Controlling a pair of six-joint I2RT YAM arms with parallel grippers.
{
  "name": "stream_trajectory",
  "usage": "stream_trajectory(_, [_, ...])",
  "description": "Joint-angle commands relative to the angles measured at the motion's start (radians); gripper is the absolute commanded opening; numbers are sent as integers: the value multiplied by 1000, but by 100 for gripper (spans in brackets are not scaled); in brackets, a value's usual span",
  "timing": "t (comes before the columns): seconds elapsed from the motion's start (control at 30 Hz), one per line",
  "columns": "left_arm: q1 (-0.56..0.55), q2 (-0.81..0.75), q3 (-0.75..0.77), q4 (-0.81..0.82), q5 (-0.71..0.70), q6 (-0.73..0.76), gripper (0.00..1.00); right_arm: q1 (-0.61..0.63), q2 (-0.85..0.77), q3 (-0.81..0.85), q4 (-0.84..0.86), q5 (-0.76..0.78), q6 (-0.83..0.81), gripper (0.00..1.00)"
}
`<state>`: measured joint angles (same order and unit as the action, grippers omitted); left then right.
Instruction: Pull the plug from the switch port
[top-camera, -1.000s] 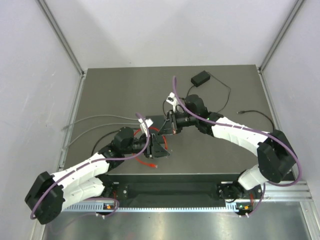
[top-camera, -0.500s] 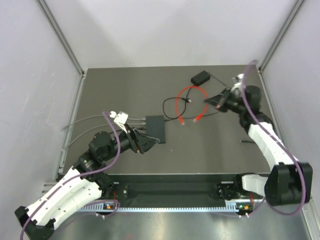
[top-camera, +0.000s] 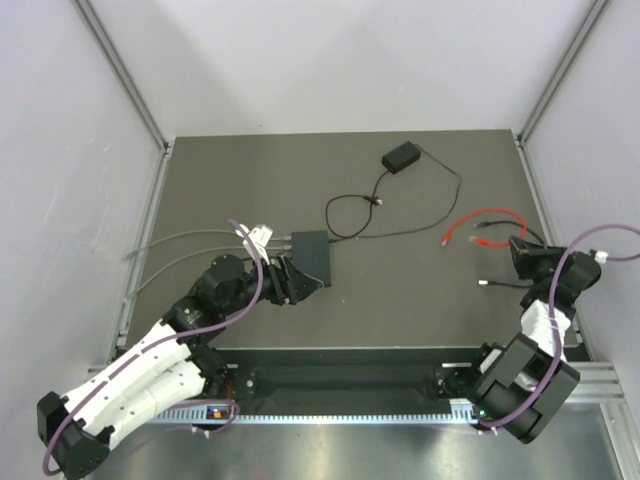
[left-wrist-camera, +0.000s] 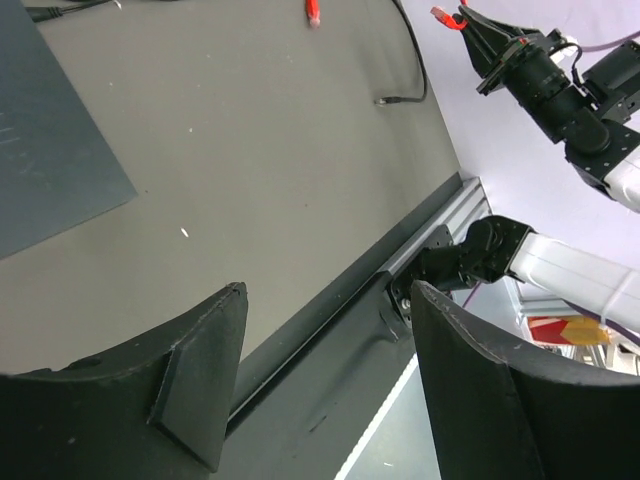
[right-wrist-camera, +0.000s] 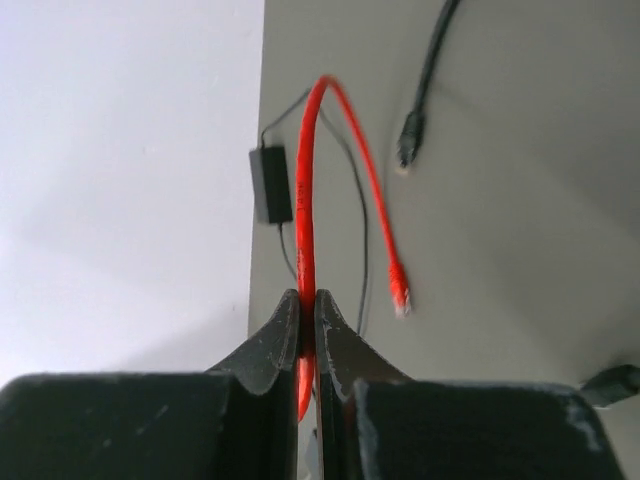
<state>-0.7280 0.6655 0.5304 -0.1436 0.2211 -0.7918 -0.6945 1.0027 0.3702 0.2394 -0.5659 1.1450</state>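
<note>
The switch (top-camera: 311, 254), a flat black box, lies mid-table with grey cables (top-camera: 190, 240) in its left edge; its corner (left-wrist-camera: 50, 150) shows in the left wrist view. My left gripper (top-camera: 296, 279) (left-wrist-camera: 328, 295) hovers open and empty just left of its near end. Far right, my right gripper (top-camera: 519, 250) (right-wrist-camera: 306, 300) is shut on a red cable (top-camera: 490, 213) (right-wrist-camera: 305, 200). The cable arches over the table, well clear of the switch. Its red plug (top-camera: 447, 240) (right-wrist-camera: 399, 290) hangs free, and a second red end (top-camera: 478, 241) dangles beside it.
A small black power brick (top-camera: 402, 157) (right-wrist-camera: 270, 185) sits at the back, its thin cord (top-camera: 350, 215) looping toward the switch. A loose black cord end (top-camera: 483, 284) (right-wrist-camera: 410, 130) lies near the right arm. The table's metal front rail (left-wrist-camera: 400, 270) shows between the left fingers in the left wrist view.
The right arm swung from the switch to the table's right side, carrying the red cable with both ends free. The left gripper opened and drew back slightly from the switch.
</note>
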Motion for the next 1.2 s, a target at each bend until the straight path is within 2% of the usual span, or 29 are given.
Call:
stream_trajectory(0.0, [-2, -15, -10, 39, 40, -17, 71, -57, -67, -4, 106, 79, 4, 0])
stream_trajectory(0.07, [-2, -30, -24, 35, 31, -15, 71, -69, -62, -11, 104, 123, -48, 0])
stream_trajectory(0.17, [-2, -53, -27, 24, 21, -15, 71, -86, -52, -43, 156, 159, -44, 0])
stream_trajectory(0.33, [-2, -50, -30, 12, 8, -24, 69, -86, -136, -111, 147, 309, -31, 0])
stream_trajectory(0.43, [-2, -46, -36, 19, 12, -32, 69, -86, -101, -125, 143, 307, -39, 0])
stream_trajectory(0.57, [-2, -43, -46, 15, -2, -30, 69, -85, -81, -119, 27, 275, -126, 27])
stream_trajectory(0.7, [-2, -43, -38, -11, -35, -40, 68, -86, -211, -60, -226, 297, -261, 46])
stream_trajectory(0.73, [-2, -40, -38, -19, -54, -41, 68, -85, -239, -48, -267, 334, -305, 56])
stream_trajectory(0.8, [-2, -34, -33, -24, -69, -52, 68, -85, -295, 10, -368, 366, -349, 67])
stream_trajectory(0.83, [-2, -27, -29, -33, -86, -56, 68, -85, -299, 34, -400, 386, -385, 76])
stream_trajectory(0.9, [-1, -12, -15, -63, -114, -73, 68, -77, -282, 105, -436, 386, -424, 78])
stream_trajectory(0.93, [-1, -3, -10, -76, -132, -83, 68, -62, -264, 133, -466, 385, -460, 79])
stream_trajectory(1.03, [-1, 5, -4, -134, -242, -130, 69, 90, -179, 251, -528, 446, -523, 79])
stream_trajectory(1.07, [1, 3, -7, -154, -285, -154, 68, 201, -156, 298, -531, 454, -534, 79])
stream_trajectory(1.13, [2, 3, -12, -163, -319, -178, 68, 333, -84, 341, -505, 436, -568, 78])
stream_trajectory(1.17, [6, -3, -15, -165, -330, -204, 68, 475, -57, 369, -508, 437, -579, 77])
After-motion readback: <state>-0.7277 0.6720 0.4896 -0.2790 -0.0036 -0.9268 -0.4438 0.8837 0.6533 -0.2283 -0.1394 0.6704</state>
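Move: The right gripper holds the red cable near one plug, and the clear patch for it lies about 5 cm right, 3 cm back and 12 cm below. There the pulled black cable's near end lies some 6 cm back and 4 cm left of the gripper, its far end about 10 cm ahead and 4 cm left. From the open left gripper, the switch's black plug is roughly 15 cm ahead, 6 cm left and 18 cm down; the switch is about 14 cm ahead, straight in line. Carry the red cable with the right gripper about 5 cm to the right, easing back and down towards the pulled black cable, then open wide to let go. Lift away some 9 cm, swinging forward and left again while rolling its left side down. Late on, sink the open left gripper about 5 cm and leftward towards the switch, turning it some 15 degrees counter-clockwise. ##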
